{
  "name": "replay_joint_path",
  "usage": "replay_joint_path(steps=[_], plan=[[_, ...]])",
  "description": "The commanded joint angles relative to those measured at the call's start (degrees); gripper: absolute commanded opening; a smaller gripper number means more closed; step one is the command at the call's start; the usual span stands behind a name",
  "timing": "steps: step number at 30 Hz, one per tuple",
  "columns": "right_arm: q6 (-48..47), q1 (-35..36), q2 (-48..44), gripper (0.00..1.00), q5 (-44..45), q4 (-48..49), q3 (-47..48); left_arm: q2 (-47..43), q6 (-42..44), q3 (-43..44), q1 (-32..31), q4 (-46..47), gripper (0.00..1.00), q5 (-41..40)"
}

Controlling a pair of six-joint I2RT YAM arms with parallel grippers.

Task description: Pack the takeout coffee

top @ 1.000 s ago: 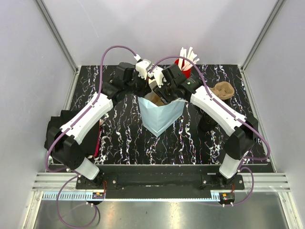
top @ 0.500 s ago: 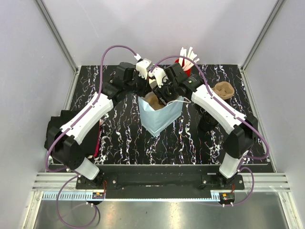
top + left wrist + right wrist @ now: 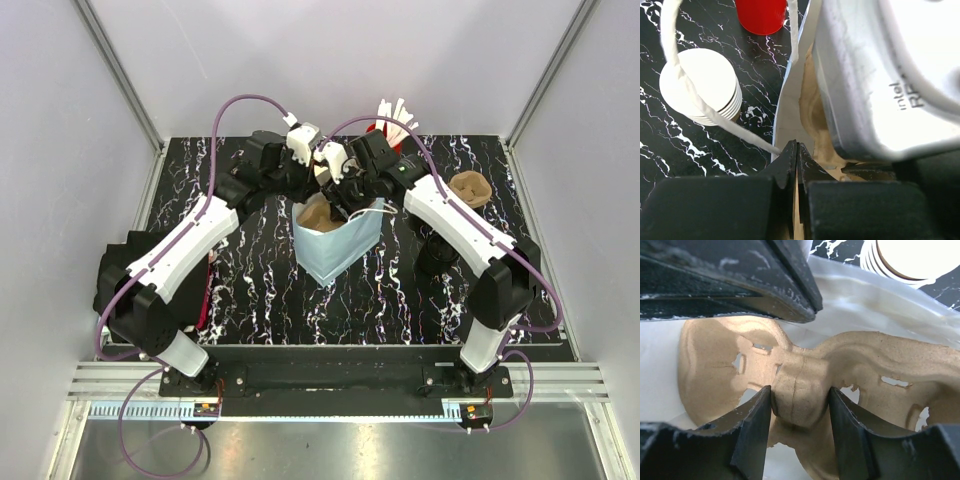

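A light blue paper bag stands open mid-table. My left gripper is shut on the bag's rim, its fingertips pressed together beside the bag's cord handle. My right gripper reaches into the bag mouth and is part open at the centre ridge of a brown moulded-pulp cup carrier, jaws either side of the ridge. The carrier also shows in the top view and in the left wrist view. The kraft coffee cup and its black lid are not clearly in view.
A red cup of white sticks stands behind the bag and shows in the left wrist view. A stack of lidless cups stands near it, also in the right wrist view. A brown paper item sits at the right.
Both grippers and the bag's top are about where they were. The right gripper is still at the carrier in the bag mouth.
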Motion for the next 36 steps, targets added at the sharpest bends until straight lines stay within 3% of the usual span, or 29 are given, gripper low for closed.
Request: replay_joint_path(steps=[1,10,36], plan=[[0.30,0.18,3.04,0.53,-5.07,-6.60,-1.09,-1.02,0.72,2.85,-2.37,8.18,0.00,1.40],[0.56,0.18,-1.80,0.54,-9.55,-10.38,3.21,-0.23,0.45,3.73,-3.07,7.66,0.00,-4.31],[4.52,-5.62,0.83,0.52,-21.94,-9.59,9.38,0.83,1.07,2.85,-3.86,8.10,0.00,-4.23]])
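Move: The right hand already holds the brown cup carrier by its middle bridge, down inside the white-and-blue paper bag, whose middle lies about 9 cm below this hand, 1 cm ahead and 1 cm left. The left hand's shut fingers are at the bag's far-left rim, with its middle 4 cm to their right, 2 cm back and 14 cm down. From the right hand, the cup stack stands roughly 7 cm ahead and 8 cm left, the red cup 12 cm ahead and 7 cm right. Keeping its pinch on the carrier's bridge, the right hand first draws it back about 3 cm inside the bag, then lifts it steeply towards the mouth, ending some 5 cm higher and easing a little forward again, while the wrist tips about 15 degrees, its left side rising and fingers steepening. The left hand stays shut on the far-left rim beside the handle and shifts slowly about 2 cm right and 2 cm up, tilting slightly. ##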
